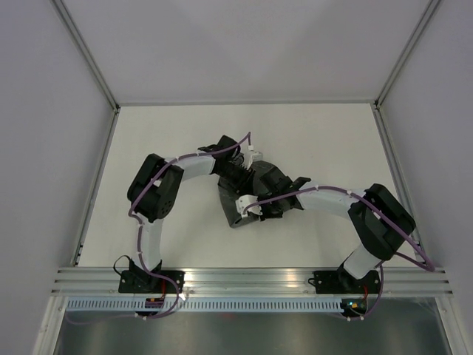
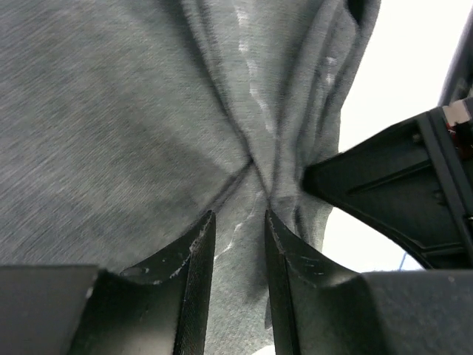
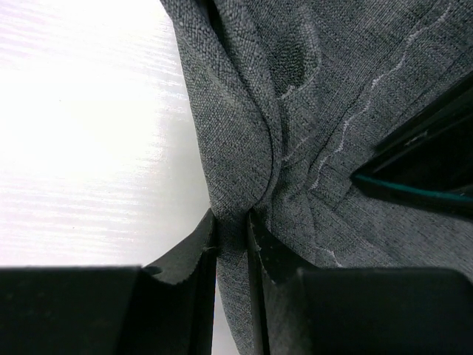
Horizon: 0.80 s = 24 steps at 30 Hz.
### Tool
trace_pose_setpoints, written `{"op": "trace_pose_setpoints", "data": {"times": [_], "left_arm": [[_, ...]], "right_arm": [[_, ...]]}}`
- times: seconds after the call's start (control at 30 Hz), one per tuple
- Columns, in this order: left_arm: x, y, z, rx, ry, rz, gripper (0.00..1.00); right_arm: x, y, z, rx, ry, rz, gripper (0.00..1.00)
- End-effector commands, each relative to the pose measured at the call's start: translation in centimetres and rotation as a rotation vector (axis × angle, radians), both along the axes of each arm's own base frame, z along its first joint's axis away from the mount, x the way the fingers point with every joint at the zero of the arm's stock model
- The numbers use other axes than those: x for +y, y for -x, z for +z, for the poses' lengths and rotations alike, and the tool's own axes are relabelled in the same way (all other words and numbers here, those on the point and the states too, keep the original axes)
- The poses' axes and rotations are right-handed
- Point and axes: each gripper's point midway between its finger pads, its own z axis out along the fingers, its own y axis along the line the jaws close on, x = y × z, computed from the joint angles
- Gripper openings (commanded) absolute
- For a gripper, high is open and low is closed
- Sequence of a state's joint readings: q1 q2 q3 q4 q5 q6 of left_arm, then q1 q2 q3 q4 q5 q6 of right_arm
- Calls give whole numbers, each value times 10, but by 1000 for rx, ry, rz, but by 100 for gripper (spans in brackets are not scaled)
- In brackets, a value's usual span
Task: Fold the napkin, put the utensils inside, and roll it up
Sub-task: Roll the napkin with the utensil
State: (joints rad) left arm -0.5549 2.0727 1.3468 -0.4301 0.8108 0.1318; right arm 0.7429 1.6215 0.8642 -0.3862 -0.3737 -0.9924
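The napkin (image 1: 235, 217) is a dark grey cloth bunched in a heap at the table's middle, between both arms. In the left wrist view the napkin (image 2: 111, 111) fills the frame, creased, with a pale stitched line. My left gripper (image 2: 240, 214) hangs over a fold with its jaws apart, and the cloth lies loose in the gap. In the right wrist view my right gripper (image 3: 230, 214) is shut on a ridge at the edge of the napkin (image 3: 332, 74). From above, the left gripper (image 1: 255, 171) and right gripper (image 1: 255, 207) sit close together over the heap. The utensils are out of view.
The white table (image 1: 310, 140) is walled on three sides by pale panels. An aluminium rail (image 1: 251, 277) carrying both arm bases runs along the near edge. Purple cables run along both arms. The right gripper's black body (image 2: 399, 192) shows close beside the left gripper's fingers.
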Motion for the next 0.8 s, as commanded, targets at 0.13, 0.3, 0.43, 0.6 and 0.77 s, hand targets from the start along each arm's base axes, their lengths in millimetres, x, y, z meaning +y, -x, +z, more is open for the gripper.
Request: {"op": "trace_pose_setpoints", "data": {"times": [0.13,0.3,0.43,0.6,0.77], "left_arm": [[18,-62,72,-301,36,320,40],[56,-80,122,-499,10,577,41],[77,-73,171,-642,85,693,41],[97,-44,207,-793,166,741,42],[92,-8,218,-984,181,720,43]], "right_arm": [[-27,39,-13,342,96,-13,14],[-30,40,-14,450,143,-16,13],[-27,37,-16,520,159,-22,13],[-20,31,-20,600,183,-32,13],[-13,19,-26,650,206,-59,13]]}}
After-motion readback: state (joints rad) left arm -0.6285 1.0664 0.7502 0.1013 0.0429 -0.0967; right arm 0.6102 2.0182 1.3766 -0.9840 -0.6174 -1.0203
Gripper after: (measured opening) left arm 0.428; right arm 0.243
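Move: The near-side roll of the napkin lies about 5 cm back from the left hand, level with it sideways and roughly 2 cm below its open fingers. The right hand already has that roll between its fingers. The napkin's flat part spreads out ahead, its middle some 8 cm forward and 6 cm left of the right hand, about 1 cm lower. The left hand, fingers staying open, leaves the napkin and climbs about 20 cm while drifting some 9 cm left, reaching a little forward before coming back, as its wrist swings counter-clockwise and tips up until the fingers point forward-right and only slightly down. Meanwhile the right hand keeps its pinch on the near-side roll and stays in place, tilting some 30 degrees so that its body leans forward over its fingertips and twists the roll forward. ##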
